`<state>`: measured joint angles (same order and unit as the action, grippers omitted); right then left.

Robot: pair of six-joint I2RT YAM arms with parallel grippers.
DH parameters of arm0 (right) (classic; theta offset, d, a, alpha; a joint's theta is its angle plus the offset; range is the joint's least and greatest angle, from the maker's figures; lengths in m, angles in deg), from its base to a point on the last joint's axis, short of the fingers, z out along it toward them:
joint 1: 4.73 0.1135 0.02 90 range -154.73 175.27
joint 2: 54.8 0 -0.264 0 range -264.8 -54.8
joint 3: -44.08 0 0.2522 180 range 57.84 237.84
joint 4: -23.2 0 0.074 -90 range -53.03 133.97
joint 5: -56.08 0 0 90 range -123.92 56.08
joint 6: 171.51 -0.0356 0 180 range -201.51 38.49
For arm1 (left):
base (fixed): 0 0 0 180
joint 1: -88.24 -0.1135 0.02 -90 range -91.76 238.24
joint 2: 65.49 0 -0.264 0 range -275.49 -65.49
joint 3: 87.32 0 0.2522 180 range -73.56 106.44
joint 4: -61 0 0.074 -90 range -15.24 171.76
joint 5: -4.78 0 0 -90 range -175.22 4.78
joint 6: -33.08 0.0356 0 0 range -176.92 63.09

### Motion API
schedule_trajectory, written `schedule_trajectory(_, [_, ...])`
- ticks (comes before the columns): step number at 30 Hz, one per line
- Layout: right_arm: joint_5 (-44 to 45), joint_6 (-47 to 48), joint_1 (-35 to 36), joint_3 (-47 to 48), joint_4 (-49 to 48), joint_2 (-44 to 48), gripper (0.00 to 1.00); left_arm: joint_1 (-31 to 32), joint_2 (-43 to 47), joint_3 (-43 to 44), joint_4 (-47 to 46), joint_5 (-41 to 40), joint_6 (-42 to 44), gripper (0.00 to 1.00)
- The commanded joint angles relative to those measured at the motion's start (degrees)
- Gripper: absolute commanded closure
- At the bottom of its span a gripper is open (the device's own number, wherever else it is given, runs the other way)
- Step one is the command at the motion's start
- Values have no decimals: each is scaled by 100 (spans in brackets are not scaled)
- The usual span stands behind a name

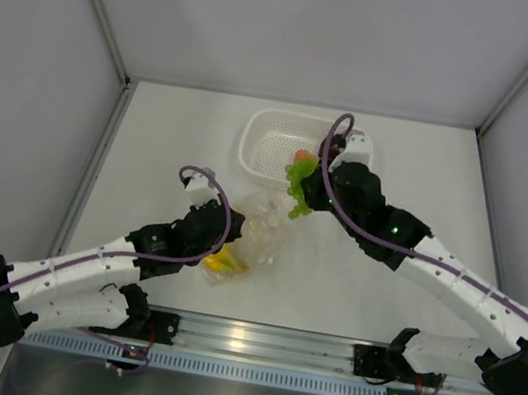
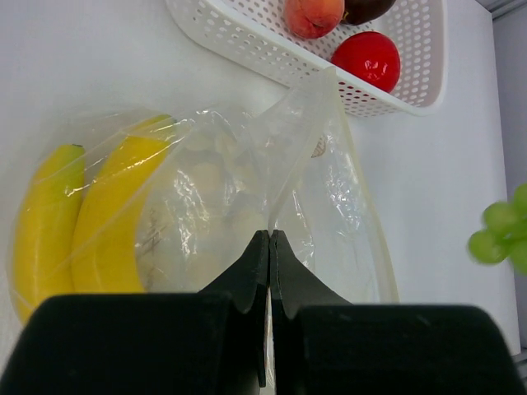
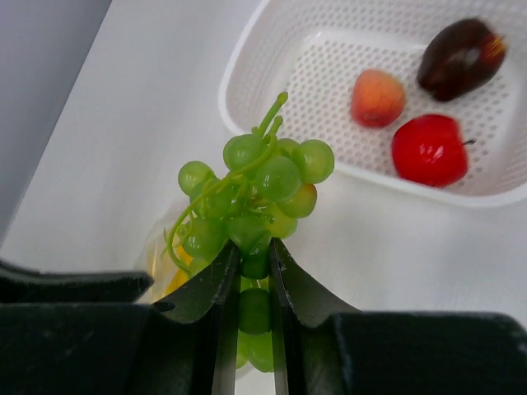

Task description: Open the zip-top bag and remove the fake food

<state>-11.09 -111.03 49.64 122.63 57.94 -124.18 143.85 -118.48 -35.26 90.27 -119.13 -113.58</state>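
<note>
The clear zip-top bag [image 2: 329, 189] lies on the table with the yellow banana bunch [image 2: 90, 222] still inside it. My left gripper [image 2: 270, 234] is shut on a raised fold of the bag's plastic; from above it [image 1: 235, 238] sits at the bag's [image 1: 264, 228] left side. My right gripper [image 3: 254, 247] is shut on a green grape-like bunch [image 3: 263, 185], held in the air between the bag and the basket [image 1: 298, 185]. An orange-peach fruit [image 3: 377, 97], a red apple [image 3: 429, 150] and a dark maroon fruit [image 3: 459, 58] lie in the basket.
The white perforated basket [image 1: 257, 146] stands at the back centre of the table, just beyond the bag. Enclosure walls close in the left, right and back. Both arm bases sit on the rail along the near edge.
</note>
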Motion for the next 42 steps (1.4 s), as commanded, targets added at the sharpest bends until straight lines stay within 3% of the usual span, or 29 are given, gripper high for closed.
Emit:
schedule_trajectory(1, [-22, 429, -672, 639, 47, 162, 100, 11, 105, -69, -162, -19, 32, 100])
schedule_trajectory(9, [-533, 842, -2095, 1843, 127, -1111, 100, 2, 333, 54, 22, -36, 208, 100])
schedule_trajectory(20, [-815, 939, -2238, 4205, 258, -4097, 100, 2, 606, 414, 356, -265, 841, 100])
schedule_trajectory(29, [-1325, 1062, -2194, 5262, -163, -5602, 94, 2, 913, 634, 628, -256, 1008, 100])
schedule_trajectory(32, [-1422, 1062, -2185, 5561, -85, -5919, 78, 11, 887, 713, 708, -388, 1052, 100])
schedule_trajectory(34, [-1378, 1062, -2176, 5553, -84, -5929, 58, 2, 870, 714, 708, -449, 1078, 100])
schedule_trajectory(36, [-1369, 1088, -2159, 5526, -84, -5876, 49, 11, 834, 713, 717, -581, 1061, 100])
schedule_trajectory(38, [-1360, 1123, -2159, 5500, -58, -5771, 32, 11, 765, 748, 717, -625, 1052, 100])
schedule_trajectory(42, [-1203, 1229, -2167, 5369, 126, -5376, 11, 11, 650, 863, 699, -634, 1026, 100])
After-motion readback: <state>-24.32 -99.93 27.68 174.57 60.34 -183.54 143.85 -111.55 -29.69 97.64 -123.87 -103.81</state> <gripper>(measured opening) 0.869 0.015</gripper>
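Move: My right hand already holds the green grapes; they are bound for the open left part of the white basket, about 27 cm ahead, 4 cm left and 18 cm below. The peach lies 6 cm right of that spot, the eggplant 12 cm right and 4 cm farther out, the red tomato 12 cm right and 5 cm nearer. From my left hand, which keeps the bag's edge pinched, that spot is some 22 cm ahead, 8 cm right and 10 cm lower. I swing my right hand some 27 cm forward in an arc, first up and to the right, then down and back left over the basket, finishing about 11 cm lower, and there open the fingers wide to let the grapes go. Meanwhile my left hand, still pinching the bag, draws it about 5 cm up and a little left. ##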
